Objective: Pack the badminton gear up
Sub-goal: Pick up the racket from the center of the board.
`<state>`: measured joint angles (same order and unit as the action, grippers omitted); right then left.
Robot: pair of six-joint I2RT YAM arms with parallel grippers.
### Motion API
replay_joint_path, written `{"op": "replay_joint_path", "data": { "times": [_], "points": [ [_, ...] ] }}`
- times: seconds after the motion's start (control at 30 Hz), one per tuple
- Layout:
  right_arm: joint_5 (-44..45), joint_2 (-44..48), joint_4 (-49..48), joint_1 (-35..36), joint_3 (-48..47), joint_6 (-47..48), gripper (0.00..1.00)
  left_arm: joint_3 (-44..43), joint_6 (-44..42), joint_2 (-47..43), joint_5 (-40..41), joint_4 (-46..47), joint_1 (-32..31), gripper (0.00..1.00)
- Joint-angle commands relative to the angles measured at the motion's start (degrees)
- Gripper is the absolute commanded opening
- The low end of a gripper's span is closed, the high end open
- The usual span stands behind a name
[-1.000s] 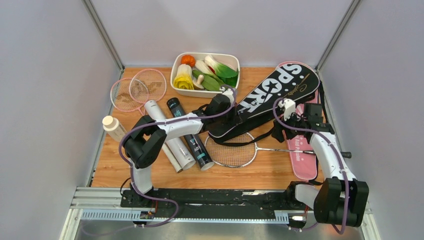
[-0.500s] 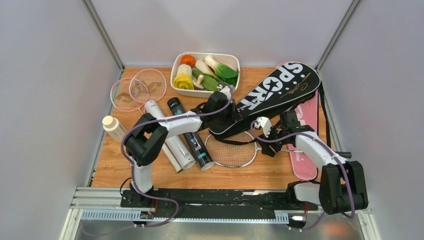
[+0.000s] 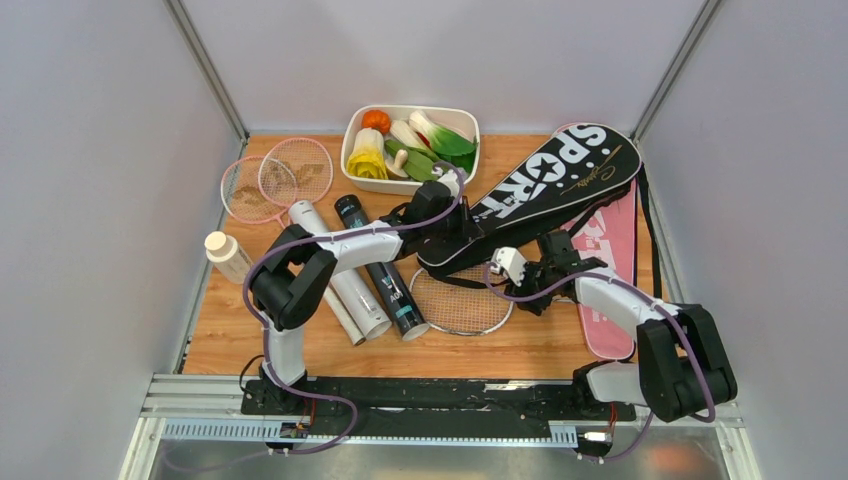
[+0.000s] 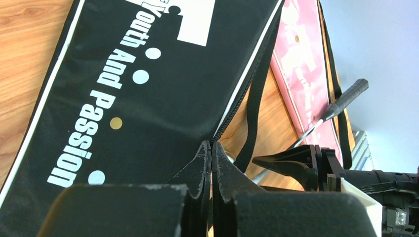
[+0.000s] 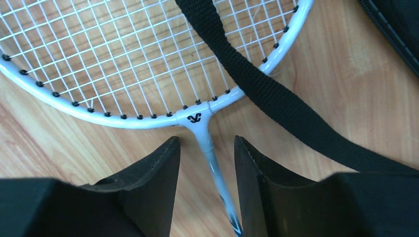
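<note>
A silver racquet (image 3: 462,300) lies on the wood, its head (image 5: 148,121) partly under the black "SPORT" cover (image 3: 540,185). My right gripper (image 5: 206,148) is open and straddles the racquet's shaft just below the throat, neither finger touching it; from above it (image 3: 530,272) sits low at the head's right edge. My left gripper (image 4: 211,148) is shut on the black cover's (image 4: 148,98) zipper edge and, seen from above (image 3: 452,228), holds it up. A pink cover (image 3: 608,270) lies to the right. Two pink racquets (image 3: 275,175), a white tube (image 3: 340,270) and a black tube (image 3: 380,270) lie on the left.
A black strap (image 5: 276,98) crosses the racquet head close to my right fingers. The white tray (image 3: 350,140) of toy vegetables stands at the back. A cream-white bottle (image 3: 228,255) stands at the left edge. Grey walls enclose both sides.
My right arm has swung left from over the pink cover down to the silver racquet's throat, its jaws narrowing. The left gripper stays shut on the black cover.
</note>
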<state>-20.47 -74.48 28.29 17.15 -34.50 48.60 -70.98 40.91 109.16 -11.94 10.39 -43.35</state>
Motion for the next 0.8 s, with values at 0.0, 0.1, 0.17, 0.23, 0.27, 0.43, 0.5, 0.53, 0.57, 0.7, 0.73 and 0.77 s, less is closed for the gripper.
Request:
{"op": "replay_joint_path", "data": {
  "times": [0.0,0.1,0.17,0.23,0.27,0.43,0.5,0.53,0.57,0.7,0.73,0.77],
  "points": [
    [3.2,-0.7,-4.6,1.7,1.9,2.2,0.47,-1.6,1.0,0.3,-0.9,4.3,0.4,0.00],
    [4.6,-1.7,-5.1,3.7,2.2,2.2,0.32,-1.8,1.5,0.7,-1.4,4.4,0.4,0.00],
    [5.5,-1.3,-5.0,4.2,2.2,1.8,0.18,-1.9,1.6,0.7,-1.9,4.5,0.4,0.00],
    [5.9,0.2,-3.6,4.5,2.0,1.8,0.03,-2.1,1.1,0.4,-2.3,4.5,0.4,0.00],
    [5.8,1.2,-3.0,4.5,2.0,1.8,0.00,-2.3,0.4,0.4,-2.5,4.4,0.4,0.00],
    [3.9,4.7,1.0,4.5,1.5,2.4,0.00,-4.0,-2.6,0.8,-4.0,4.2,0.4,0.00],
    [3.7,5.7,2.8,4.4,0.4,2.4,0.00,-4.0,-3.4,1.1,-4.4,5.1,0.4,0.00],
    [3.3,6.1,4.2,4.5,-0.3,2.4,0.00,-4.1,-3.8,1.1,-4.7,5.3,0.4,0.00],
    [2.7,6.4,5.9,4.5,-1.2,2.3,0.00,-4.3,-4.0,1.3,-5.1,5.3,0.4,0.00],
    [0.3,6.9,12.5,4.4,-4.5,2.6,0.00,-4.5,-5.1,0.8,-5.8,6.9,0.4,0.00],
    [-0.3,7.2,13.8,4.4,-5.2,2.9,0.00,-4.7,-5.8,0.5,-5.9,7.0,0.4,0.00],
    [-0.6,7.5,14.4,4.5,-5.6,2.9,0.00,-5.2,-6.3,0.4,-5.9,6.8,0.4,0.00]
  ]
}}
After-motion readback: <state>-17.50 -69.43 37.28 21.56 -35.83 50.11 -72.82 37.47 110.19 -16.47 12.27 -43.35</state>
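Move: The racket's shaft, just below its throat, lies straight between the right hand's open fingertips, about 1 cm under the hand point; the racket head is centred some 14 cm to the left, level fore and aft. The black bag's strap crosses about 4 cm ahead and 1 cm left, and the bag's middle is about 21 cm ahead and 3 cm right. From the left hand, that shaft spot is about 12 cm back, 9 cm right and 12 cm down. The right hand slides about 1 cm forward and 1 cm left along the shaft towards the racket's throat while the half-open fingers shut and pinch the shaft just below it; then, keeping that grip, it draws back roughly 3 cm and a little right, rising about 1.5 cm. The left hand, still shut on the black bag's mouth edge, first dips slightly, then shifts about 1 cm to its right and 1 cm up. ##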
